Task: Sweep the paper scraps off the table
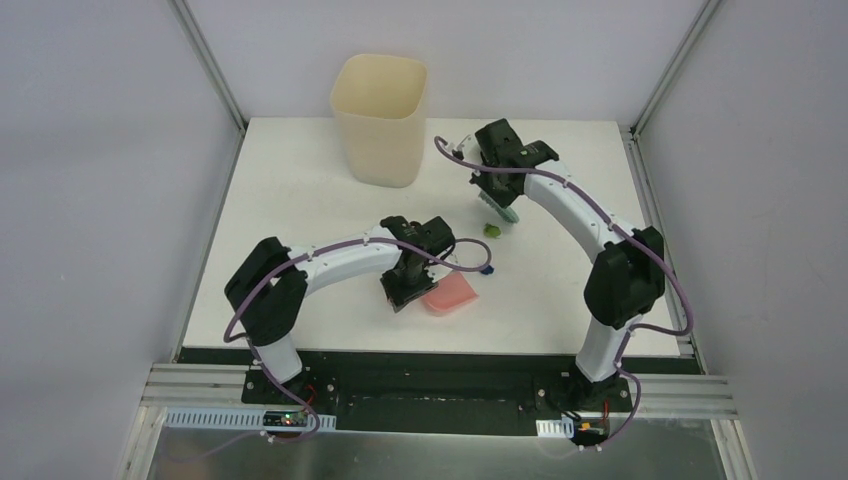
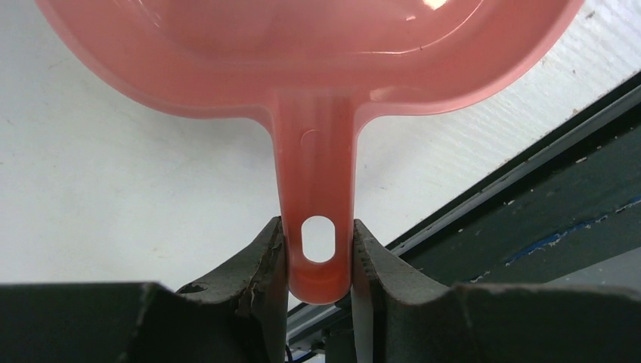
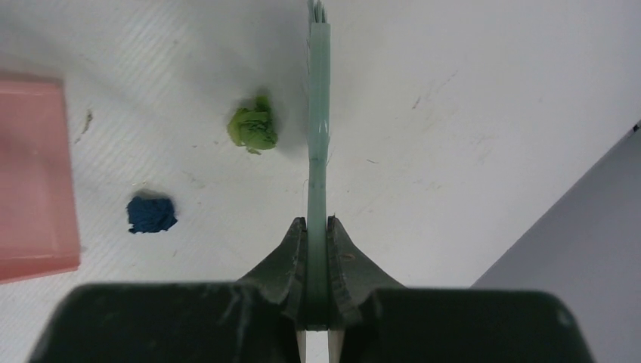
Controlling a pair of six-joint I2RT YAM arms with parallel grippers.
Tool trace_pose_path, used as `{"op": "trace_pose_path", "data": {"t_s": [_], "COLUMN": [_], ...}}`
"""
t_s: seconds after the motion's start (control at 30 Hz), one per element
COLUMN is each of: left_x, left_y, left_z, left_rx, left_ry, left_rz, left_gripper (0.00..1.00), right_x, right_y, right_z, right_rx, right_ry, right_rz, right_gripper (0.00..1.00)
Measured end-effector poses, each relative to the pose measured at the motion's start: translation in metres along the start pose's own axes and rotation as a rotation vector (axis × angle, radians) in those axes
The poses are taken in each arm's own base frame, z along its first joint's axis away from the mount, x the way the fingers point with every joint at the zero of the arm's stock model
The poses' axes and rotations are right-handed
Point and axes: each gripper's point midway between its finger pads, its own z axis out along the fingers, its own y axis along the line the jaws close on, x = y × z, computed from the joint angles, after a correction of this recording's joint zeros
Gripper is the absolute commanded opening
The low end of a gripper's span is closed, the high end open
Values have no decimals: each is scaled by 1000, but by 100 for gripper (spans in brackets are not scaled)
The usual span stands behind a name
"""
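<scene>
Two paper scraps lie on the white table (image 1: 300, 190): a green wad (image 1: 492, 229) (image 3: 253, 129) and a navy wad (image 1: 487, 268) (image 3: 151, 214). My left gripper (image 2: 318, 243) (image 1: 405, 290) is shut on the handle of the pink dustpan (image 2: 302, 60) (image 1: 450, 296), which lies near the table's front edge. My right gripper (image 3: 317, 227) (image 1: 493, 188) is shut on the thin teal brush (image 3: 318, 136) (image 1: 503, 210), which points down just right of the green wad. The navy wad sits just off the dustpan's open edge (image 3: 34, 174).
A tall cream bin (image 1: 379, 120) stands at the back of the table. Grey walls and metal rails frame the table. The dark front rail (image 2: 529, 197) runs in front of the dustpan handle.
</scene>
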Motion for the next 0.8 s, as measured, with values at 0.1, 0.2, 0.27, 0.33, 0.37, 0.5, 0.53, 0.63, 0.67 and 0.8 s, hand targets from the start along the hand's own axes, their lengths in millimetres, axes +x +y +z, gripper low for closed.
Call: {"op": "trace_pose_path", "data": {"t_s": [0.1, 0.2, 0.27, 0.33, 0.37, 0.5, 0.53, 0.63, 0.67, 0.8], "left_x": [-5, -11, -13, -15, -18, -24, -25, -24, -24, -29], "left_y": [1, 1, 1, 2, 2, 3, 3, 3, 4, 4], "left_z": [5, 10, 11, 13, 14, 21, 22, 23, 23, 24], "left_rx": [1, 2, 2, 2, 2, 1, 2, 1, 1, 0], "left_ry": [14, 21, 22, 24, 22, 21, 23, 27, 26, 8], "left_rz": [0, 0, 1, 2, 4, 8, 9, 16, 20, 26], "left_gripper": [0, 0, 0, 0, 0, 0, 0, 0, 0, 0], "right_x": [0, 1, 4, 7, 8, 12, 13, 14, 14, 14], "right_y": [19, 38, 49, 62, 69, 95, 101, 113, 113, 99], "right_z": [-3, -6, -11, -20, -26, -43, -46, -55, -58, -68], "right_rx": [-57, -137, -191, -255, -294, -435, -468, -564, -591, -645], "right_ry": [8, 1, -8, -23, -34, -60, -61, -64, -68, -97], "right_rz": [-1, 19, 41, 67, 84, 133, 146, 199, 229, 359], "right_gripper": [0, 0, 0, 0, 0, 0, 0, 0, 0, 0]}}
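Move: Almost straight beneath the right hand, which holds the brush, the green paper scrap lies about 15 cm down, within 1 cm or so back and right. The blue scrap sits some 11 cm back, level sideways; the dustpan's tray is about 18 cm back and 7 cm left, both as low. From the left hand, holding the dustpan handle, the green scrap is about 20 cm ahead, 16 cm right and 5 cm down. Sweeping back and to the left, the right hand draws the brush about 11 cm back and 6 cm left towards the dustpan, rolling and tipping some 40 degrees so the brush head swings back and left, then rising slightly at the end. The left hand keeps its grip on the handle and brings the dustpan a few centimetres right, down and forward to meet the scrap. ##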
